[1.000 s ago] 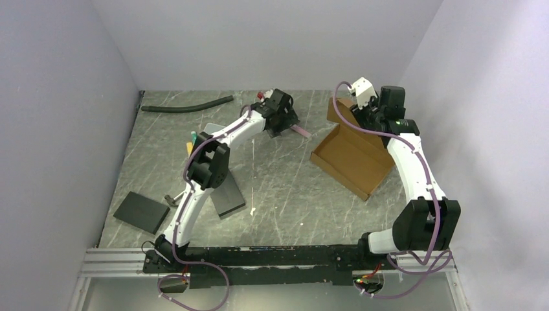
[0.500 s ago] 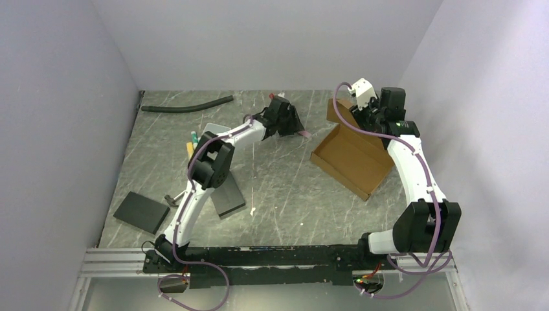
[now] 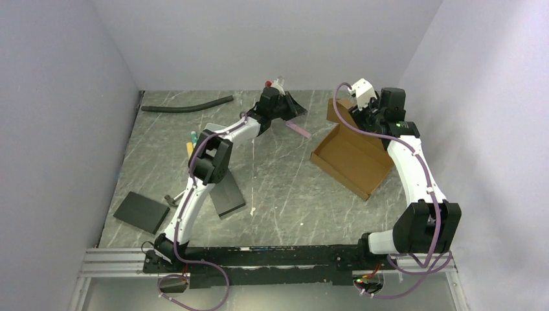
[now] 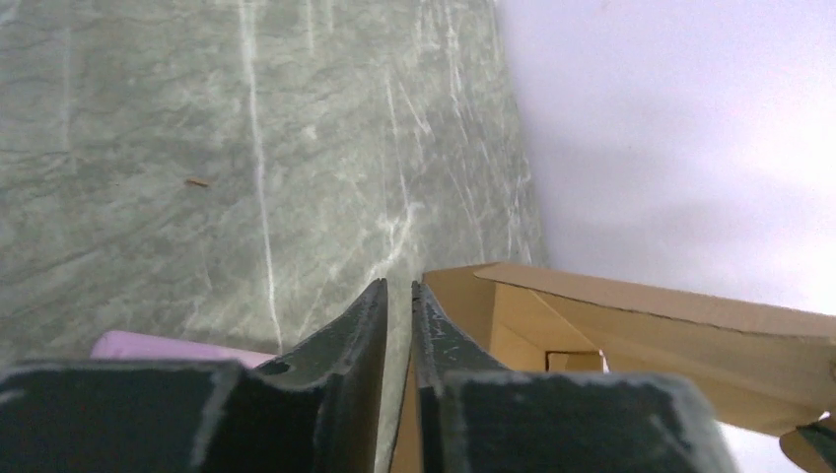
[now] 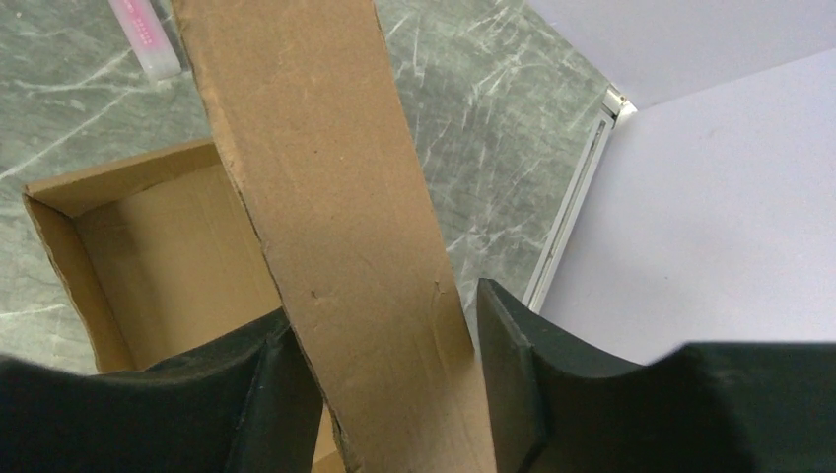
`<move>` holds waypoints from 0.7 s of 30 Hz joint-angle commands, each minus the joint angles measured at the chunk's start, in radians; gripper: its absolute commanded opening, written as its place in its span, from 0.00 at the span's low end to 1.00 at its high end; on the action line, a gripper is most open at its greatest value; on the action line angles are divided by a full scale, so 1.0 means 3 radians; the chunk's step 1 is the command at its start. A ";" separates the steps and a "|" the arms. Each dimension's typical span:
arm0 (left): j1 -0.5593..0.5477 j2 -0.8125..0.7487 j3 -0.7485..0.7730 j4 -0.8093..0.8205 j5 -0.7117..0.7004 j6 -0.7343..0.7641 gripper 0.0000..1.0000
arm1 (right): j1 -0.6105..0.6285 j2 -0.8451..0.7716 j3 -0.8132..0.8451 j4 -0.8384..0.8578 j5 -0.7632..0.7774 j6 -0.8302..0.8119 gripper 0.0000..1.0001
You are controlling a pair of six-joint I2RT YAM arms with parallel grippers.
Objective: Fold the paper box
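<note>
The paper box point(image 3: 349, 162) is a shallow brown cardboard tray lying open at the right of the table, with a long flap point(image 5: 325, 177) standing up at its far side. My right gripper point(image 3: 364, 118) is open around that flap; the flap passes between its fingers, against the left one and a little apart from the right one point(image 5: 384, 305). The box's inside point(image 5: 168, 256) shows below. My left gripper point(image 3: 291, 109) hangs over the far middle of the table, left of the box point(image 4: 592, 315), its jaws point(image 4: 399, 288) almost together with nothing between them.
A pink strip point(image 3: 298, 129) lies on the table between my left gripper and the box. A black hose point(image 3: 188, 104) lies along the back left. Two dark flat slabs point(image 3: 141, 212) point(image 3: 228, 194) and some pens point(image 3: 192, 139) sit on the left. Walls close in on three sides.
My left gripper has closed from wide open to nearly together, and it has swung up and toward the back wall. The right arm and the box have not moved.
</note>
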 commanded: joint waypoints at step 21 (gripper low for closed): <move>0.0208 -0.3014 -0.2547 -0.0065 -0.0547 0.1236 0.53 | -0.0477 0.0045 0.0983 -0.0114 -0.0108 -0.0197 0.93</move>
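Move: The box lid stands raised. Its free-edge flap is between my right fingers, right at the hand. The open tray's middle lies about 21 cm below that hand, 5 cm back and 4 cm left, and the pink marker about 10 cm ahead, 25 cm left and 22 cm down. From my left hand, the gripped part of the flap is some 13 cm back, 26 cm right and 11 cm higher, while the marker lies nearly beneath, about 2 cm back and 11 cm down. I spread my right fingers wide, letting go of the lid flap, and swing that hand about 11 cm right while rising some 8 cm, turning clockwise by about 20 degrees. My left hand backs away from the lid, first dipping over 4 cm, then rising sharply as it draws left and back, its fingers parting to about half open. ##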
